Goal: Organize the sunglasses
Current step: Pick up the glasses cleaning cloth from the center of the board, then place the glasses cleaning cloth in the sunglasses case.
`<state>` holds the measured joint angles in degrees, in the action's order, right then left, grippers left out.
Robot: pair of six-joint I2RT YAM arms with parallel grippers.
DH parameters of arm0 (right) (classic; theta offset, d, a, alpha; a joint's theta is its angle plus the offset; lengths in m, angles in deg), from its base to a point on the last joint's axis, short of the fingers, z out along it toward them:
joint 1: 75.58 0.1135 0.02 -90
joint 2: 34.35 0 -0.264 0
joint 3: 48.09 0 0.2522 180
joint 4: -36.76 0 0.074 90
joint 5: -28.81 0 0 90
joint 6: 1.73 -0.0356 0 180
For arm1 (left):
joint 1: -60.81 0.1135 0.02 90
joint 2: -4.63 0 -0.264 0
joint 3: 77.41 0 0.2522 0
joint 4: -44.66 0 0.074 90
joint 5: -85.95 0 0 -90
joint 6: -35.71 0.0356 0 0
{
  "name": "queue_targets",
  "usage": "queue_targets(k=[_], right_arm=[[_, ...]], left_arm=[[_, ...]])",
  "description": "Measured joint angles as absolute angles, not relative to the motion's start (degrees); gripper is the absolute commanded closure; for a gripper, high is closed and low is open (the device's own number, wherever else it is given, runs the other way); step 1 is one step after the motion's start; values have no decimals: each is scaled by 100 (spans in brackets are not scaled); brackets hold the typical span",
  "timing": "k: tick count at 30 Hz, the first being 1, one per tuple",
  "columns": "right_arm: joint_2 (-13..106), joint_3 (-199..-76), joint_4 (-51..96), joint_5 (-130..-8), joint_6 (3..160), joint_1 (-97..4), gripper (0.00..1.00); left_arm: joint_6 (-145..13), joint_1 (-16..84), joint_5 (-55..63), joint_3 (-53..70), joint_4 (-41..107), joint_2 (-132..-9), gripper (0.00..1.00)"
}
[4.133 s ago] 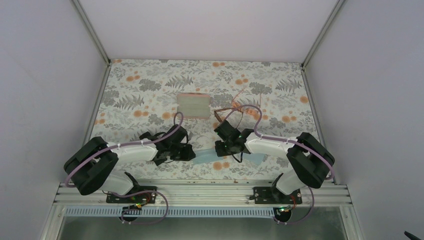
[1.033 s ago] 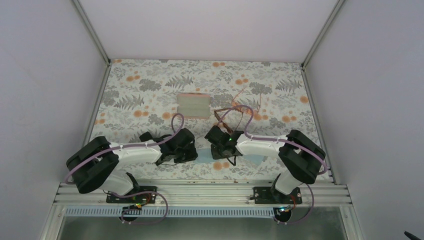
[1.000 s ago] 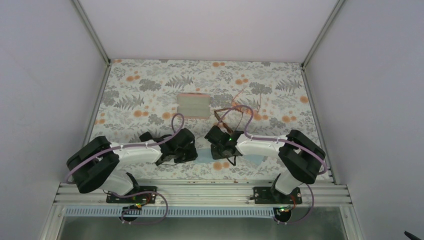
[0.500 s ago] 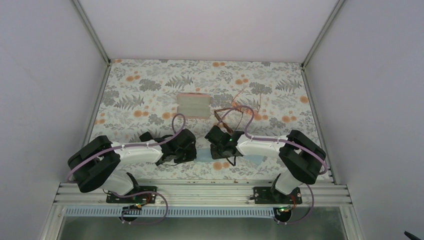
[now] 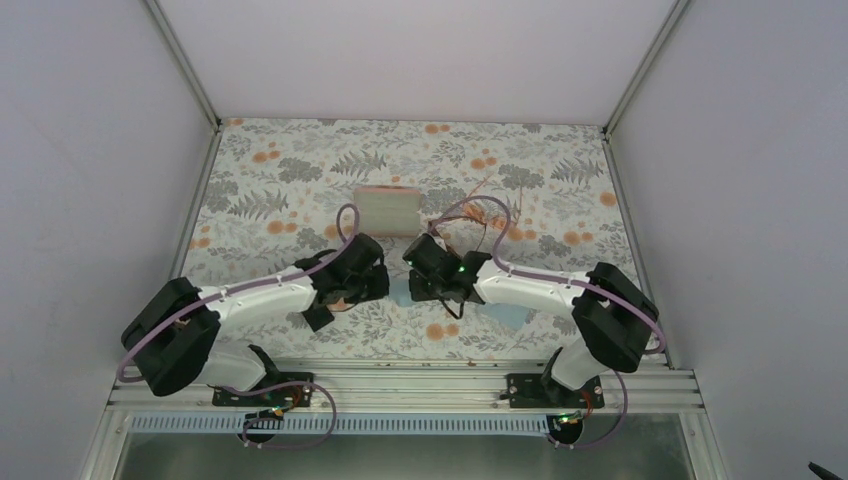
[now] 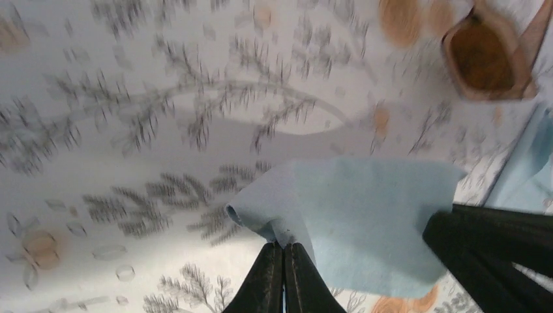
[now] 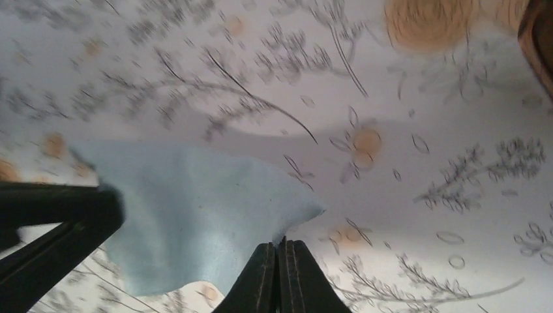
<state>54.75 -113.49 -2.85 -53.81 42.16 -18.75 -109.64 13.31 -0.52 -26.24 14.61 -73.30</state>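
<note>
A light-blue cloth (image 6: pixel 365 215) hangs above the floral table, stretched between my two grippers. My left gripper (image 6: pixel 285 244) is shut on one corner and my right gripper (image 7: pixel 282 244) is shut on the opposite corner of the cloth (image 7: pixel 189 208). In the top view the left gripper (image 5: pixel 386 288) and the right gripper (image 5: pixel 413 290) nearly meet over the cloth (image 5: pixel 400 295). The dark brown sunglasses (image 6: pixel 486 62) lie on the table just beyond, partly behind my right wrist (image 5: pixel 437 233). A thin pale orange frame (image 5: pixel 478 190) shows farther back.
An oblong pink-rimmed case (image 5: pixel 385 210) lies open behind the grippers. A second light-blue cloth (image 5: pixel 510 315) lies under my right arm, its edge showing in the left wrist view (image 6: pixel 528 169). The patterned table (image 5: pixel 300 170) is walled on three sides.
Both grippers have closed on the cloth's corners and lifted it, moving away from the near edge toward the case. The arms have stretched out.
</note>
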Motion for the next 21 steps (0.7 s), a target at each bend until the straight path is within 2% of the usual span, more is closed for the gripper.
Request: queue_targets(k=[10, 21], right_arm=[[6013, -12527, -14, -5086, 4552, -2301, 96], [7101, -13281, 386, -4948, 4738, -2930, 96]], left_arm=[[-9707, 2375, 138, -1739, 1106, -7516, 98], [-8175, 3169, 440, -220, 689, -8797, 98]])
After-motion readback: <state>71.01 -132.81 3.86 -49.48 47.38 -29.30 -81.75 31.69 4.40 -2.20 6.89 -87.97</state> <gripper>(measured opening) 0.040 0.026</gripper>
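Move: Both hands hold the cleaning cloth between them, off the table. The open case lies about 16 cm ahead of the left hand, level with it sideways; from the right hand it is some 17 cm ahead and 5 cm left, about 5 cm below both. The brown sunglasses lie some 11 cm ahead of the right hand and 10 cm to its right. The black case lies about 19 cm left of the left hand and 3 cm back. Still pinching the cloth, both hands arc about 14 cm forward, rising some 5, towards the open case. ##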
